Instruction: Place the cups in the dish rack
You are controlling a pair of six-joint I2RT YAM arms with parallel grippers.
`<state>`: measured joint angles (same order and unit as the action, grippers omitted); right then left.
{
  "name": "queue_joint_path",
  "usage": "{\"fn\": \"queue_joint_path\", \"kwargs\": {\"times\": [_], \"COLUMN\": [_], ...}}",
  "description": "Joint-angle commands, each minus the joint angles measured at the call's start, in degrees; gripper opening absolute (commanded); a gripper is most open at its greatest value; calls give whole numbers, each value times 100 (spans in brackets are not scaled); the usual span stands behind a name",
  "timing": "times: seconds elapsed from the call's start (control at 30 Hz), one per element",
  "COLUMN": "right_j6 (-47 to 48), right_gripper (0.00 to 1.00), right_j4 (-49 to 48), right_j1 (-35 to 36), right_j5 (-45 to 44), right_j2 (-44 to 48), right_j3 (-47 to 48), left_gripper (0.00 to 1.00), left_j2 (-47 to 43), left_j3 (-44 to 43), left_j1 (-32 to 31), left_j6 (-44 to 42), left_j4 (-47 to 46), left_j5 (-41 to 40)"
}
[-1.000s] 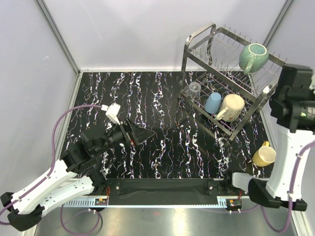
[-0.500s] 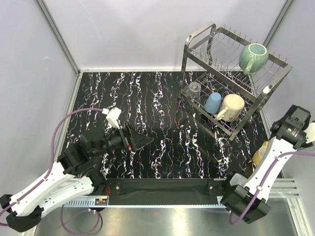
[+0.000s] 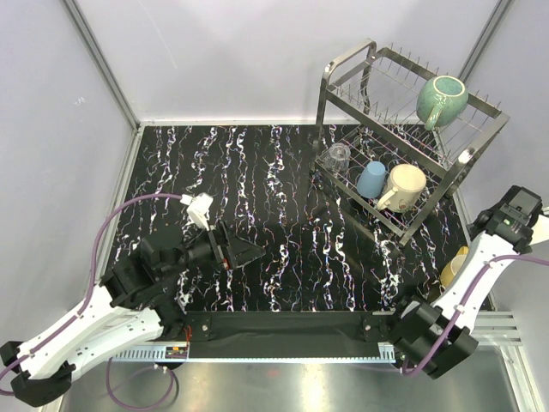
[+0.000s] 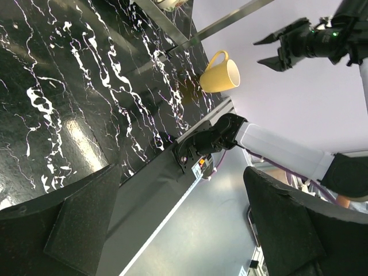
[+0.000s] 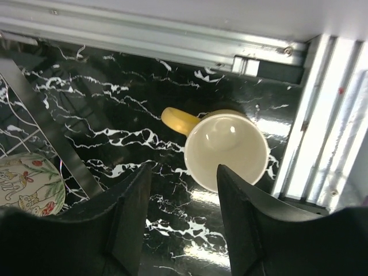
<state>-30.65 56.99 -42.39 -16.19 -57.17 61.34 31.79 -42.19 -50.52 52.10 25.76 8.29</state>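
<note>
The yellow mug (image 5: 227, 150) stands upright on the black marbled table at the right edge, its handle pointing to the back. My right gripper (image 5: 183, 168) hangs open just above and short of it, with nothing between the fingers. From above, my right arm hides most of the yellow mug (image 3: 453, 268). The dish rack (image 3: 347, 64) holds the teal mug (image 3: 442, 99) on its upper tier. On its lower tier are the glass tumbler (image 3: 338, 156), the light-blue cup (image 3: 371, 178) and the cream mug (image 3: 403, 186). My left gripper (image 3: 244, 251) is open and empty, over the table's left half.
An aluminium frame rail (image 5: 313, 115) and the wall run close beside the yellow mug on the right. The rack's steel leg (image 5: 43, 123) stands to its left. A black strip (image 3: 283, 324) lies along the near edge between the arm bases.
My right arm has swung from high beside the rack down toward the right edge, over the yellow mug. The left arm has drifted slightly back toward its base.
</note>
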Motion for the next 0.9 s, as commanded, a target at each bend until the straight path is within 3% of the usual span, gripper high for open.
{"fn": "queue_joint_path", "kwargs": {"times": [0.0,0.87], "right_j6": [-221,-503], "right_gripper": [56,53], "right_j4": [-364,-1155], "right_j1": [-32,-32], "right_j5": [502,397], "right_j2": [-146,-963], "right_j3": [-210,-1054], "left_gripper": [95,95], "left_j2": [-120,-94], "left_j3": [62,168], "left_j1": [-28,-28], "left_j6": [-6,169], "left_j4": [-264,-598], "left_j5": [243,357]}}
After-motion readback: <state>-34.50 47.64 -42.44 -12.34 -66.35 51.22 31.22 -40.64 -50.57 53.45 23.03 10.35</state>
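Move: Below and slightly behind the half-open right hand stands the yellow cup, its middle about 3 cm back, 3 cm to the right and 12 cm down. The dish rack's near corner is some 5 cm ahead and 11 cm left of the hand, and the cream mug inside about 17 cm ahead and 11 cm left. From the left hand, the yellow cup lies roughly 56 cm to the right, 2 cm ahead and 21 cm below. Sinking about 8 cm, almost straight down with only a slight forward drift, the right hand closes in on the forward, handle side of the yellow cup's rim. The wrist tips some 10 degrees so the fingers point more steeply down; they stay half open, one out over the table and the other over the cup's mouth, with no contact to be seen. ##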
